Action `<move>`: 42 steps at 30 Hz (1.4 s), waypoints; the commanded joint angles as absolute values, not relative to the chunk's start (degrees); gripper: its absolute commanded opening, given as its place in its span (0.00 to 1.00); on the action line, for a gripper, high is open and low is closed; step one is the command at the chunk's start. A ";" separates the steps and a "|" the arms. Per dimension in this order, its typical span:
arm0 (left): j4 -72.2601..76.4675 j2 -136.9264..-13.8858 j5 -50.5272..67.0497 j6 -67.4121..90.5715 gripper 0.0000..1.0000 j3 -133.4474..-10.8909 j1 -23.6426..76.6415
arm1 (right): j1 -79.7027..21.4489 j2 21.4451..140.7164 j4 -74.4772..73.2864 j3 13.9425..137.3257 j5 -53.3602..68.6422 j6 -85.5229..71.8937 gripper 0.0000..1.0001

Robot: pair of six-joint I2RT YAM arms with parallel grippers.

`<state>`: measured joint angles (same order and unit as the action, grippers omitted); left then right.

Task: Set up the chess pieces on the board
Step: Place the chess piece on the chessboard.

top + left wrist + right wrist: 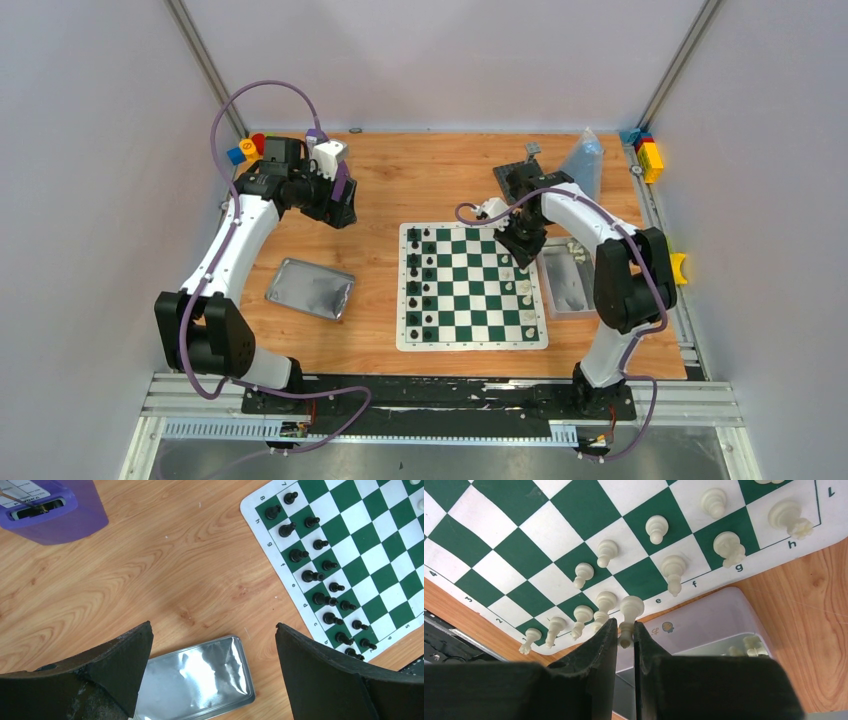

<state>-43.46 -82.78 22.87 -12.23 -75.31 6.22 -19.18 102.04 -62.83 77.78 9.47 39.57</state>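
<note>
The green-and-white board (472, 286) lies mid-table. Black chess pieces (320, 575) fill two rows along its left side. White pieces (664, 527) stand in two rows on its right side. My right gripper (625, 630) is shut on the head of a white piece (630, 607). It holds the piece base-down over the board's right border, beside the standing back-row pieces. My left gripper (214, 630) is open and holds nothing. It hovers over the bare wood left of the board (380, 545), above the silver tin (195, 680).
A clear plastic box (709, 620) with a few white pieces in it sits just right of the board. The silver tin (311, 288) lies left of the board. Toy blocks (248, 150), a purple-and-white object (330, 155), a dark studded plate (520, 175) and a plastic bag (585, 160) stand at the back.
</note>
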 commanded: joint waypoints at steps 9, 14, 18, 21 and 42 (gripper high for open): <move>-42.36 -82.87 23.93 -11.69 1.00 -76.27 5.87 | -18.82 105.23 -59.72 78.11 9.77 40.17 0.10; -42.28 -83.04 24.00 -11.75 1.00 -76.13 5.87 | -18.81 105.96 -59.21 77.71 9.80 40.08 0.11; -42.28 -83.01 23.96 -11.77 1.00 -76.05 5.86 | -18.85 106.33 -58.92 77.26 9.93 40.05 0.12; -42.27 -83.05 23.92 -11.73 1.00 -76.03 5.92 | -18.81 106.68 -58.61 76.80 9.77 39.99 0.12; -42.41 -82.93 24.22 -11.91 1.00 -76.09 5.93 | -15.86 98.20 -57.82 81.08 14.19 35.78 0.47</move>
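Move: Directly below the right hand, some 7 cm down, is the empty green e-file square in the white edge row, where the held white king is going. The white bishop stands about 3 cm ahead of that square, the white queen about 3 cm behind it and a white pawn some 3 cm to its left; the grey box's middle is about 10 cm right and 1 cm back. From the left hand the square lies about 37 cm right, 7 cm back and 19 cm lower. Lowering the already gripped white king almost straight down by about 3 cm, the right hand brings it onto the empty green square between queen and bishop, with only a few degrees of tilt. There the fingers open to nearly half, letting go of the king's upper part, and the hand starts back up by about 1 cm, easing slightly forward. ##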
